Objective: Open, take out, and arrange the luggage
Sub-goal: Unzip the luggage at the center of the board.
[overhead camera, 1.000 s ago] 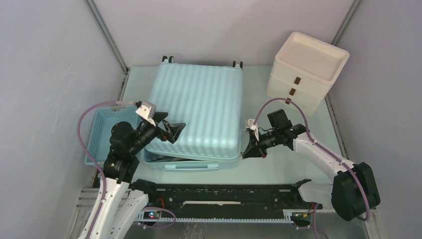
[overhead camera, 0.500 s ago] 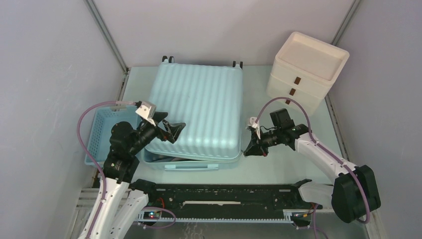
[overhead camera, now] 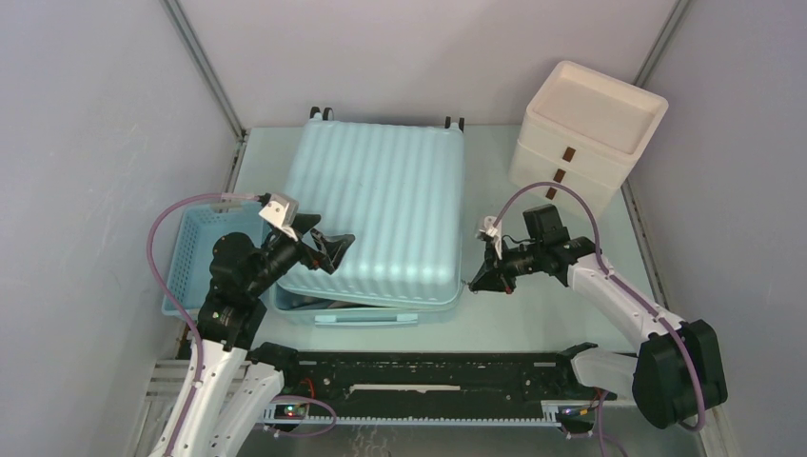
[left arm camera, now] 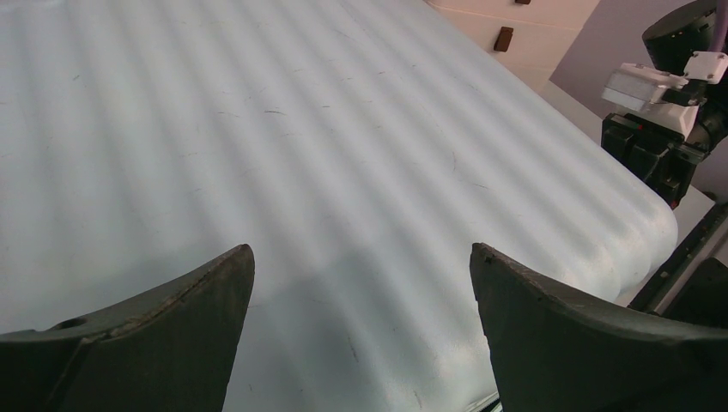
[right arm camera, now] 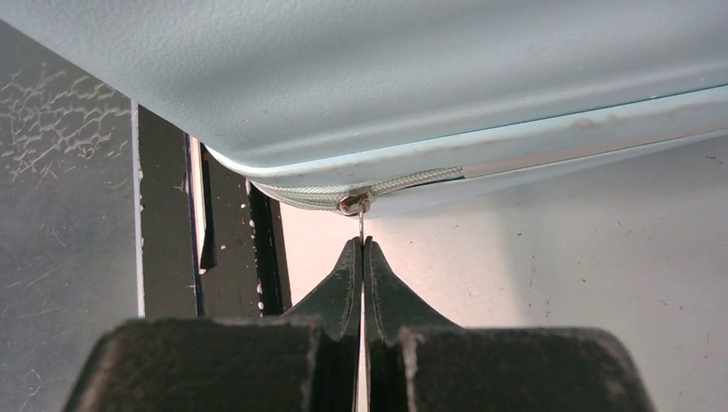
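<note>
The pale mint-blue ribbed luggage lies flat on the table, wheels at the far end. Its lid is slightly raised along the near edge. My left gripper hovers open above the lid's near-left part; in the left wrist view the ribbed luggage shell fills the space between the left gripper's spread fingers. My right gripper sits at the near-right corner. In the right wrist view the right gripper is shut on the thin metal zipper pull, which hangs from the slider under the luggage edge.
A small blue slatted basket stands left of the luggage, behind my left arm. A cream-white drawer box stands at the back right. A black rail runs along the table's near edge.
My right gripper has shifted a little to the right and farther from the near edge, still shut on the zipper pull. The left arm has not moved.
</note>
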You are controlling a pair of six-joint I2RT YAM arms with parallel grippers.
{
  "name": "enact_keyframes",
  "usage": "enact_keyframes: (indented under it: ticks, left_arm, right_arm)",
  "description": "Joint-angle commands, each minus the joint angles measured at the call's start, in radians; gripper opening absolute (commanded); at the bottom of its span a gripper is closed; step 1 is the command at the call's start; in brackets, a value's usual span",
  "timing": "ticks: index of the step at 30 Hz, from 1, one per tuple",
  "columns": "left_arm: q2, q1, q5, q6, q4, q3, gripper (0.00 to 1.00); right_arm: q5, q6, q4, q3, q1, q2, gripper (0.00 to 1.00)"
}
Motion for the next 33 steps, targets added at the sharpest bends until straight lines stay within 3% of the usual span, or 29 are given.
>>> enact_keyframes:
  ticks: [1, 16, 17, 20, 23, 26, 33]
  left_arm:
    - [-0.009, -0.006, -0.005, 0.017, 0.016, -0.01, 1.0]
    - [-0.005, -0.006, -0.004, 0.015, 0.018, -0.01, 1.0]
    - [-0.005, -0.006, -0.005, 0.014, 0.018, -0.01, 1.0]
    - [-0.006, -0.006, -0.007, 0.014, 0.018, -0.011, 1.0]
    - [-0.007, -0.006, -0.013, 0.014, 0.018, -0.011, 1.0]
    - [-0.01, -0.006, -0.017, 0.014, 0.017, -0.011, 1.0]
    - [-0.014, -0.006, -0.041, 0.013, 0.011, -0.012, 1.0]
  right_arm:
    - [0.078, 0.037, 0.076, 0.014, -0.03, -0.029, 0.0]
    - [0.229, 0.169, 0.192, 0.014, -0.029, -0.019, 0.0]
    - [0.222, 0.169, 0.192, 0.014, -0.03, -0.019, 0.03]
    - [0.214, 0.157, 0.181, 0.014, -0.032, -0.029, 0.33]
    - [0.22, 0.141, 0.17, 0.014, -0.047, -0.061, 0.52]
    - [0.178, 0.117, 0.152, 0.014, -0.08, -0.09, 0.57]
    - [0.034, -0.04, 0.022, 0.04, -0.126, -0.126, 0.57]
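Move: The right hand already has the zip pull pinched in its shut fingers, with its slider about 2 cm to the left on the luggage's right side. The luggage's near right corner is some 4 cm back and 3 cm left; its front handle is about 7 cm back and 21 cm left. From the idle left hand, wide open over the lid, the pull lies roughly 24 cm to the right, 4 cm back and 14 cm below. Keeping its pinch on the zip pull, the right hand drags it forward along the luggage's right side, away from the near corner, for about 4 cm at an even, gentle pace and with barely any rise, turning slowly clockwise as it goes. Then the fingers open to a little over half and let go of the pull, and the hand backs off about 2.5 cm to the right and as much upwards, ending some 15 degrees turned, with its fingertips tipping up a little. ##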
